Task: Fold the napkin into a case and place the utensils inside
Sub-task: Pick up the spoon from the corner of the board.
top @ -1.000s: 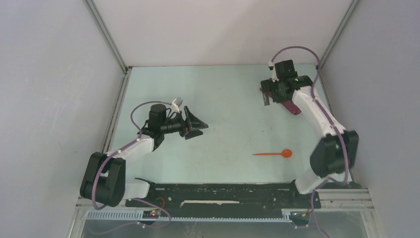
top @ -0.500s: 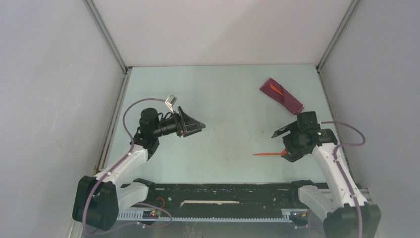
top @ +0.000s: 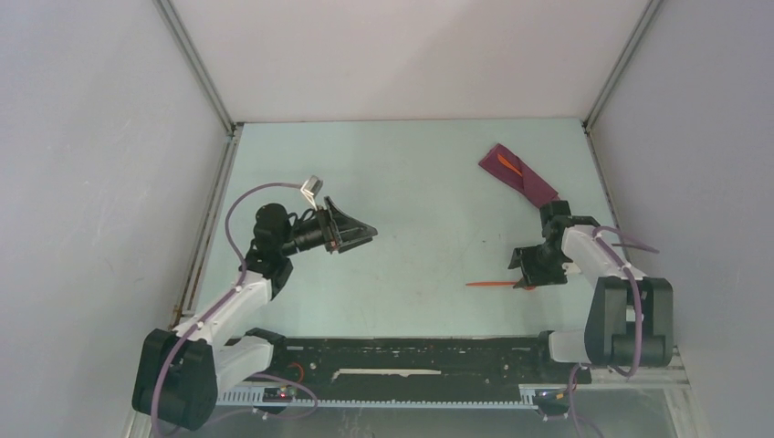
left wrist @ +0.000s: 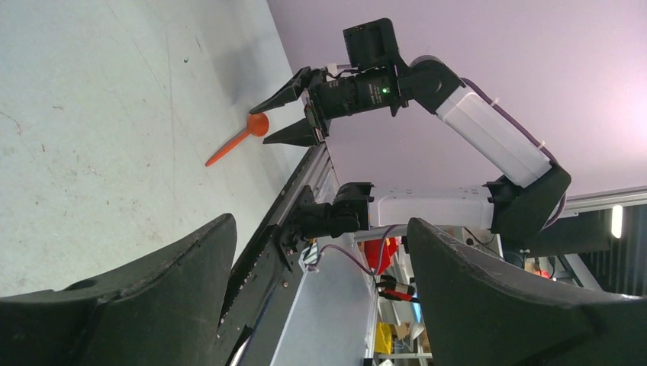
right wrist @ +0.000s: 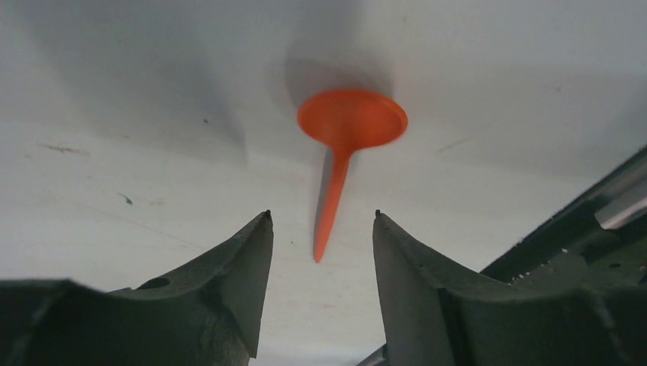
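Observation:
The napkin lies folded as a narrow plum-purple case (top: 520,176) at the back right, with an orange-red stick (top: 511,167) poking from its far end. The orange-red spoon (top: 488,284) lies flat near the front right. My right gripper (top: 523,272) hangs low over its bowl end. In the right wrist view the spoon (right wrist: 347,141) points its handle tip between my right gripper's (right wrist: 321,215) fingers, which stand apart and clear of it. My left gripper (top: 354,234) hovers open and empty at mid-left. Its wrist view shows the spoon (left wrist: 238,139) across the table.
The pale green table (top: 420,182) is boxed in by white walls on three sides. A black rail (top: 411,351) runs along the front edge between the arm bases. My right arm's elbow is folded back close to the right wall.
My right arm left the case at the back right, swung forward and came down over the spoon, and its jaws have narrowed. The left arm rose slightly and then held still.

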`<state>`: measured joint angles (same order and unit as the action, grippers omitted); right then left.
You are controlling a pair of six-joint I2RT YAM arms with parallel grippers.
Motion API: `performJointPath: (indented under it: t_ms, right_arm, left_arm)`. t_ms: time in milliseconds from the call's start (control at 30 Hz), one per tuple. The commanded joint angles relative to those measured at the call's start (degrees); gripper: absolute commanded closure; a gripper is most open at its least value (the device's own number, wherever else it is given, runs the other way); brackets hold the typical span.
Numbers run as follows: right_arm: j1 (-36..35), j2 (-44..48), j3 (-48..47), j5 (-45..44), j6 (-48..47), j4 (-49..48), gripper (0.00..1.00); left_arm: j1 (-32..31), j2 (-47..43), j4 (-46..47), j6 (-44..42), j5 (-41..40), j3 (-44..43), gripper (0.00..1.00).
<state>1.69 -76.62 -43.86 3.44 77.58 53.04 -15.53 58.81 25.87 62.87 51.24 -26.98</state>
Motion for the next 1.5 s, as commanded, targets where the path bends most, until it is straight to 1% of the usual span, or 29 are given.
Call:
performJointPath:
  t_ms: [0,100,300,533,633,733,800,833,933,967,1033,1067,1100,1167,1233,1333,1367,1400,1433,1467]
  right_arm:
    - [1.8,-3.1,-0.2,-1.3,1.3,-4.0,0.44]
    - [2.0,-4.7,-0.2,-1.1,1.4,-5.4,0.47]
    - [2.3,-5.7,0.2,-3.4,1.3,-4.3,0.48]
    - [2.3,-3.3,4.1,-3.4,1.9,-4.8,0.50]
    - [2.4,-3.0,5.7,-3.2,2.5,-7.1,0.60]
    - [2.4,-3.8,6.0,-3.2,2.8,-8.6,0.62]
    - [2.4,-4.3,6.0,-3.4,2.8,-9.0,0.69]
    - [2.4,-4.4,5.9,-3.4,2.6,-9.1,0.77]
    - [2.4,-3.1,5.9,-3.4,1.2,-9.2,0.98]
    - [2.3,-1.9,5.6,-5.0,0.3,-8.9,1.00]
    - [1.3,1.3,4.3,-8.0,-3.7,-7.8,1.00]
    - [0.4,2.8,3.1,-9.3,-7.8,-8.3,1.00]
    - [-0.4,4.2,1.3,-10.5,-14.1,-9.9,1.00]
    - [-1.4,4.9,-3.8,-13.4,-30.2,-13.6,1.00]
    - [-6.4,3.0,-11.6,-14.3,-48.2,-17.5,1.00]
    - [-13.9,-1.5,-20.6,-17.7,-73.7,-19.6,1.00]
    - [-16.3,-3.2,-22.2,-15.1,-84.0,-20.5,1.00]
    - [-18.7,-4.7,-23.6,-10.6,-96.3,-19.2,1.00]
    - [-21.4,-6.5,-24.4,-9.8,-105.8,-18.7,1.00]
    - [-23.6,-8.4,-25.3,-10.9,-113.0,-19.5,1.00]
  left_arm:
    - [-0.2,1.3,3.0,0.5,0.9,0.0,0.13]
    - [-0.2,2.4,3.3,0.7,1.2,-0.2,0.13]
    - [-0.2,3.8,4.2,1.2,1.7,-0.3,0.14]
    - [-0.2,5.1,5.9,2.0,2.3,0.3,0.13]
    - [-0.2,5.7,7.1,2.6,2.4,0.5,0.14]
    - [-0.2,6.1,8.1,3.2,2.6,0.5,0.13]
    - [-0.2,6.0,8.1,3.2,2.7,0.5,0.13]
    - [-0.2,6.0,8.2,3.3,2.7,0.6,0.14]
    - [-0.2,5.9,8.1,3.2,2.6,0.8,0.13]
    - [-0.2,5.9,8.1,3.2,2.6,0.8,0.13]
    - [-0.2,6.0,8.1,3.2,2.6,0.7,0.14]
    - [-0.2,6.2,8.2,3.2,2.5,0.6,0.14]
    - [-0.1,6.2,8.1,3.3,2.5,0.6,0.13]
    - [-0.2,6.4,8.1,3.5,2.5,0.4,0.13]
    - [-0.1,6.6,8.1,3.7,2.5,0.5,0.13]
    - [-0.2,7.0,6.8,3.5,2.4,0.5,0.14]
    - [-0.2,7.2,6.1,3.1,2.1,0.5,0.14]
    - [-0.2,7.5,5.3,2.7,1.8,0.2,0.14]
    - [-0.2,7.8,4.2,2.0,1.5,-0.2,0.14]
    - [-0.2,8.1,2.6,1.2,1.2,-1.0,0.14]
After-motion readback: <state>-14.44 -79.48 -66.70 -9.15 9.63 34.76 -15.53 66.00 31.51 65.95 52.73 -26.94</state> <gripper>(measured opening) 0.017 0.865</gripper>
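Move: The spoon lies crosswise just under the right hand, its middle about 3 cm to the left, 1 cm back and 3 cm below; its bowl is some 3 cm right and 1 cm back. The folded napkin, holding another orange utensil, is centred about 27 cm ahead and 5 cm right, near table height. From the left hand, the spoon's middle is roughly 36 cm right, 2 cm back and 22 cm below. Down some 3 cm, first easing slightly forward and then back, the right hand brings its half-open fingers around the spoon's handle by the bowl and pinches it shut. It then sweeps up and forward towards the napkin, about 15 cm each way, drifting left late on, while the wrist tilts and turns some 75 degrees counter-clockwise. ##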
